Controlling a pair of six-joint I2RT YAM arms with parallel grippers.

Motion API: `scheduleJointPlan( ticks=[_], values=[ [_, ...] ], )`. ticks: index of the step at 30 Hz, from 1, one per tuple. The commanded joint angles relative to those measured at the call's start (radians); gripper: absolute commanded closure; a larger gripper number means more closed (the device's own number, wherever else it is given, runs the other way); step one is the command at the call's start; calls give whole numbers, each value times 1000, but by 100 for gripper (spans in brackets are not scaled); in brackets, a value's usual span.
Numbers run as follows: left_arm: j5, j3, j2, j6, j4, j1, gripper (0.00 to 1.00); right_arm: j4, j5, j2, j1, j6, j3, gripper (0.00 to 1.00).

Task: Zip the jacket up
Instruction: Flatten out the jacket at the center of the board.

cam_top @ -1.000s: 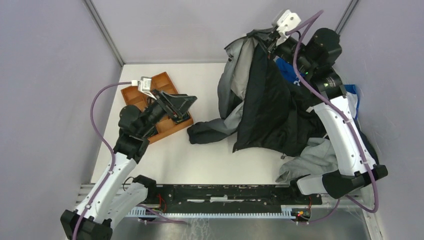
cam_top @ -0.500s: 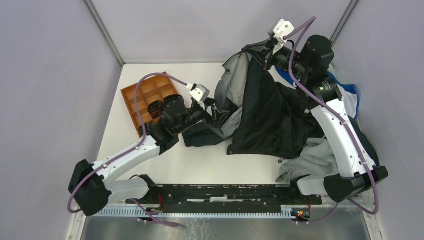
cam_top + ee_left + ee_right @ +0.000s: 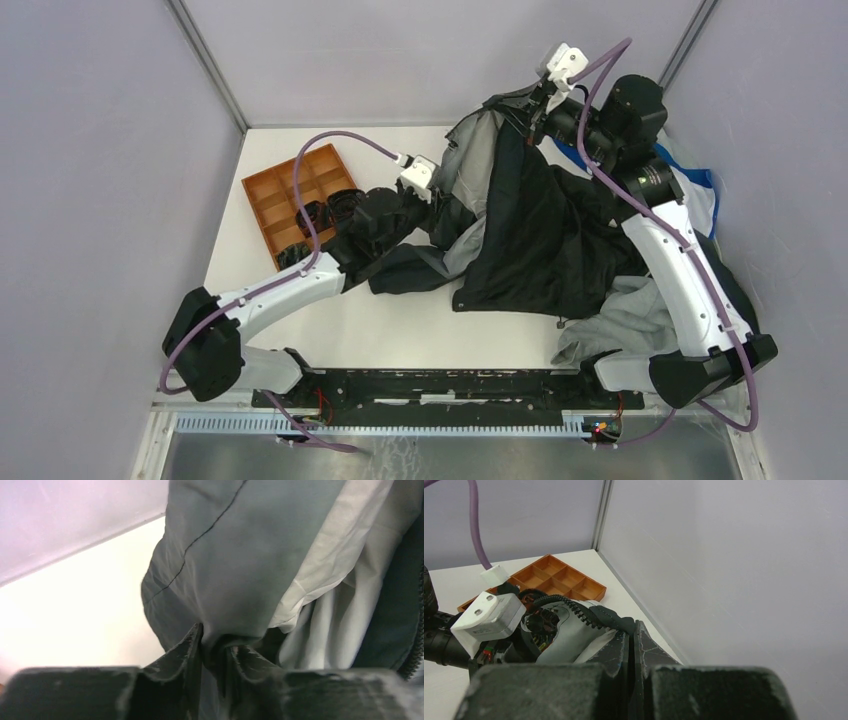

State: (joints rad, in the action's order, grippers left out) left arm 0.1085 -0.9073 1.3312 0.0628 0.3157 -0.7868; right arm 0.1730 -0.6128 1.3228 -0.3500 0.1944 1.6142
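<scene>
The jacket (image 3: 540, 220) hangs and drapes over the right half of the table, light grey at its left flap and black down the middle. High at the back, my right gripper (image 3: 528, 112) holds up the jacket's top edge. In the right wrist view that gripper (image 3: 630, 630) is shut on the dark edge beside the zipper teeth (image 3: 579, 611). My left gripper (image 3: 432, 205) reaches into the grey left flap. In the left wrist view it (image 3: 215, 645) pinches a fold of the grey jacket fabric (image 3: 240, 555). A stretch of zipper (image 3: 417, 650) shows at the far right.
An orange compartment tray (image 3: 290, 195) with black parts in it lies at the left, beside my left forearm. A light grey sweatshirt (image 3: 620, 320) and a blue garment (image 3: 700, 185) lie under the right arm. Grey walls close in on three sides.
My left arm has swung from above the tray across to the jacket's grey flap, and its jaws have closed on the fabric. The right gripper still holds the jacket's top edge up.
</scene>
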Motion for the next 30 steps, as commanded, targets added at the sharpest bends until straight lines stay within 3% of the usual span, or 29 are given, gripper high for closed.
scheduleJointPlan(
  ticks=[1,2,3,8,14,23,30],
  values=[
    [29,-84,14,-57,2,0,88,-109,-30,-38,10,-29,23,100],
    [35,-97,8,-75,-9,0,96,-108,-31,-37,11,-28,27,100],
    [46,-116,-2,-89,-28,4,98,-108,-31,-37,13,-26,35,100],
    [92,-286,-71,-99,-140,51,98,-106,-27,-15,18,-3,117,100],
    [46,-541,-100,-145,-204,98,98,-163,-27,54,19,-31,302,100],
    [54,-815,-94,-233,-191,101,98,-345,-17,132,20,-127,521,100],
    [44,-1041,-43,-288,-196,101,98,-393,17,141,19,-138,560,100]
  ],
)
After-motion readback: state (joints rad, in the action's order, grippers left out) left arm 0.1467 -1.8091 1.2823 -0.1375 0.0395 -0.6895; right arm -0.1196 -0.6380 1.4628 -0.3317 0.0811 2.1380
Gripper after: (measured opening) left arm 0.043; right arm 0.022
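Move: A fold of the jacket's grey edge already lies between the left hand's half-closed fingers, about 1 cm ahead and level. From there the sorting box is roughly 24 cm left, level front to back and 24 cm below; the board's middle is some 8 cm back, neither left nor right, 24 cm below. From the right hand, already pinching the dark zip edge, that grey fold lies about 4 cm back, 14 cm left and 23 cm lower. The left fingers close and pinch the jacket's grey edge; after easing a few cm forward, the hand sweeps it up nearly 40 cm and about 10 cm left, drawing slightly back late on, fingertips tipping up. The right hand keeps its pinch on the zip edge, starts up a little later, rises some 22 cm and draws back about 6 cm, its fingers also tilting up roughly 30 degrees. ##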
